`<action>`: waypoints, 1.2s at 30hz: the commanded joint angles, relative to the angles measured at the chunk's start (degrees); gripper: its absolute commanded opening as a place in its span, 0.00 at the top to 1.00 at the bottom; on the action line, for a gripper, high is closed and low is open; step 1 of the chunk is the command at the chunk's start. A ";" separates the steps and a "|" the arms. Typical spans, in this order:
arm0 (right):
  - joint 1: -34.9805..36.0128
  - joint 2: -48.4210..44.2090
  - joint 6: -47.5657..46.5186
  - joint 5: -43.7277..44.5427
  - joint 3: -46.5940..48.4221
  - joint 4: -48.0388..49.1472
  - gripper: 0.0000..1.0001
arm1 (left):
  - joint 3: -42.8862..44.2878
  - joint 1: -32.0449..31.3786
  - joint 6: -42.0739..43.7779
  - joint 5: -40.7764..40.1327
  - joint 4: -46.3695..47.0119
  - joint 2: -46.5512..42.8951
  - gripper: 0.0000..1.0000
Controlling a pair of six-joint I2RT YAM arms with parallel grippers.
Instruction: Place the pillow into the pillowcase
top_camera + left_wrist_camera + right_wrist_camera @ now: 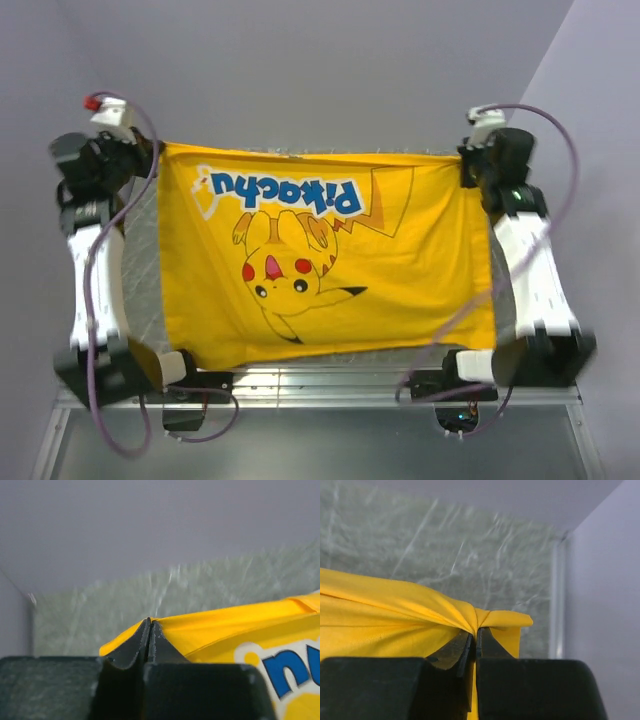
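Note:
The bright yellow pillowcase [320,260] with the Pikachu print and blue lettering hangs stretched flat between both arms, its far edge pulled taut. My left gripper [150,152] is shut on the far left corner of the pillowcase [225,625]; the left gripper [150,625] pinches the fabric at its tips. My right gripper [468,165] is shut on the far right corner of the pillowcase [395,610], and around the right gripper [476,632] the cloth bunches into folds. The pillow is out of view.
A grey-green table surface [150,595] lies beneath the fabric, with grey walls [320,70] behind and at the right. A metal rail [320,380] with the arm bases runs along the near edge, and cables [100,300] loop beside each arm.

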 commanded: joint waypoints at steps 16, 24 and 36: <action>-4.00 22.13 -1.84 -7.05 20.52 -23.41 0.24 | 18.35 1.61 9.29 -5.81 -23.74 26.38 0.28; -2.77 11.16 -2.82 -19.00 3.83 -27.05 0.19 | -3.17 -9.97 14.58 -1.94 -26.65 11.19 0.01; -2.07 -4.23 -1.50 -18.85 -21.93 -20.63 0.00 | -22.87 -14.48 16.16 -6.58 -24.28 -1.04 0.01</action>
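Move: The pillowcase is stretched in the air between both hands, a far corner still pinched in each. Its middle is some 15 cm back and 15 cm below each hand, about 31 cm to the left hand's right and 31 cm to the right hand's left. The lettering lies roughly 6 cm back and 6 cm below each hand, about 26 cm right of the left hand and 35 cm left of the right hand. The pillowcase's far edge is flung forward and down by both hands, the left about 15 cm out and 22 down, the right a little less, fingers opening wide mid-swing to let go. The hands spread outward and lift, then draw back and inward over the cloth and sink again, wrists tipped down some 40 degrees. ##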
